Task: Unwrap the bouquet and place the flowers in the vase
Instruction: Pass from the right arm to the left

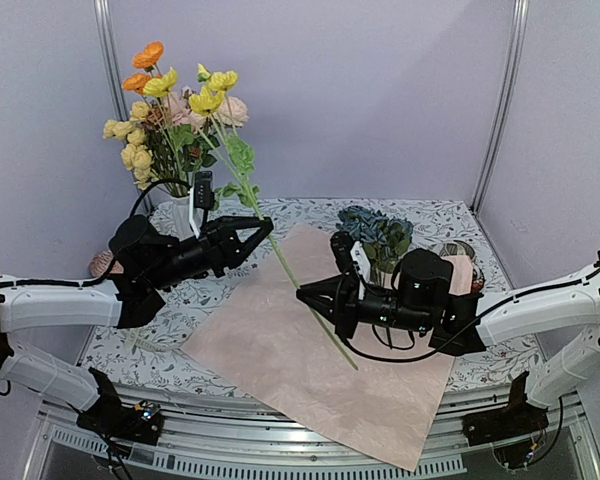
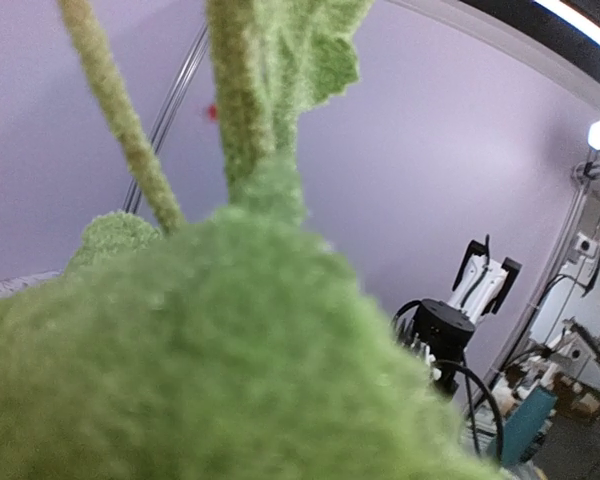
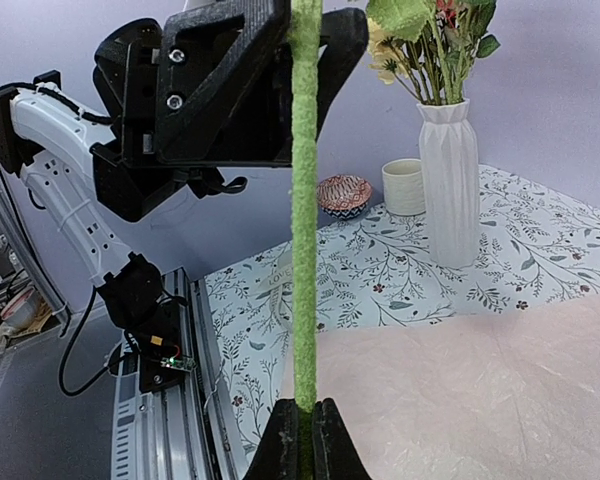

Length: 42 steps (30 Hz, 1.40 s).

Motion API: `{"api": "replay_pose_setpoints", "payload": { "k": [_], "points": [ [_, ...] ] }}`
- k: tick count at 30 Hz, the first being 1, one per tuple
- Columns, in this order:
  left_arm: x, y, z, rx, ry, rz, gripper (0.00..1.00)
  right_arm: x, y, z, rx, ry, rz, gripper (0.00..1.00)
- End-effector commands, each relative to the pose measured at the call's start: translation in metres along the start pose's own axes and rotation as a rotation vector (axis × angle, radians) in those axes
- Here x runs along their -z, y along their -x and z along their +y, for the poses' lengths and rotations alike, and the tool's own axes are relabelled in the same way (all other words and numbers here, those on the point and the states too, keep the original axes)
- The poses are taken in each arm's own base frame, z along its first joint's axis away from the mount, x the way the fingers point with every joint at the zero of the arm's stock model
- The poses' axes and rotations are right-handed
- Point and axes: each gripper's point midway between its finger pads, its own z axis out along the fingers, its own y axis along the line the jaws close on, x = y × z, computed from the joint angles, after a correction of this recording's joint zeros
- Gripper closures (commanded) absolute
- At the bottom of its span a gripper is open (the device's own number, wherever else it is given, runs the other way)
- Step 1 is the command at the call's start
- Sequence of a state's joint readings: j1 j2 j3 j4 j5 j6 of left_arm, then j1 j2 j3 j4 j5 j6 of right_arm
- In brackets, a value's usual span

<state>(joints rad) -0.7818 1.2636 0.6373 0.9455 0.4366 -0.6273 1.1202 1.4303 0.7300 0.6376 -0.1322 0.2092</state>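
One yellow flower (image 1: 205,100) on a long fuzzy green stem (image 1: 280,255) slants over the table, held in my right gripper. My left gripper (image 1: 268,225) is closing its fingers (image 3: 230,60) on both sides of the upper stem (image 3: 305,250). A green leaf (image 2: 230,350) fills the left wrist view and hides the jaws. My right gripper (image 1: 302,293) is shut on the lower stem, with its tips (image 3: 305,420) pinching it. The white ribbed vase (image 3: 450,180) stands at the back left and holds several flowers (image 1: 170,110). The pink wrapping paper (image 1: 280,350) lies flat and open.
A blue-teal hydrangea cluster (image 1: 375,230) stands behind my right arm. A cream mug (image 3: 403,187) and a patterned bowl (image 3: 343,192) sit left of the vase in the right wrist view. A pale ribbon (image 3: 280,285) lies on the floral tablecloth (image 1: 430,215).
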Motion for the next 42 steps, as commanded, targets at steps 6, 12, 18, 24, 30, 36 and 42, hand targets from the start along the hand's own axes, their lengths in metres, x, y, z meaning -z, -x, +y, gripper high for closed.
{"api": "replay_pose_setpoints", "payload": {
  "k": [6, 12, 18, 24, 30, 36, 42],
  "points": [
    [-0.004, 0.011, -0.010, -0.025, -0.029, -0.020, 1.00, -0.004, 0.012, 0.005, 0.003, 0.008, -0.038, 0.68],
    [0.001, 0.008, -0.005, -0.045, 0.016, 0.000, 1.00, 0.006, 0.014, -0.001, 0.007, -0.034, -0.056, 0.44],
    [0.012, 0.010, 0.007, -0.073, 0.123, 0.015, 1.00, 0.021, 0.015, -0.016, 0.058, -0.136, -0.056, 0.13],
    [0.028, 0.018, 0.025, -0.150, 0.283, 0.040, 1.00, 0.056, 0.023, -0.063, 0.148, -0.439, -0.076, 0.01],
    [0.047, 0.036, 0.041, -0.193, 0.420, 0.051, 1.00, 0.086, 0.030, -0.113, 0.253, -0.701, -0.074, 0.01],
    [0.065, 0.060, 0.051, -0.237, 0.514, 0.051, 1.00, 0.101, 0.012, -0.145, 0.240, -0.800, -0.082, 0.01],
    [0.095, 0.125, 0.063, -0.353, 0.707, 0.029, 1.00, 0.094, -0.012, -0.152, 0.228, -0.799, -0.053, 0.01]
  ]
}}
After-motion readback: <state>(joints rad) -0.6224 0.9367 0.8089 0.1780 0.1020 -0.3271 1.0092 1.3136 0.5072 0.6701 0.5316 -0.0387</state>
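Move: The yellow flower's stem runs between the left hand's closing fingers and is still pinched in the right's. From the left hand the vase's middle stands roughly 18 cm ahead, 21 cm left and 21 cm below; the cup is some 14 cm left of the vase and 5 cm farther out. The blue flowers lie about 24 cm ahead of the right hand, 19 cm right and 21 cm below. Left pinches the stem; right opens, withdraws right-forward; left carries the flower some 12 cm left-forward towards the vase. ##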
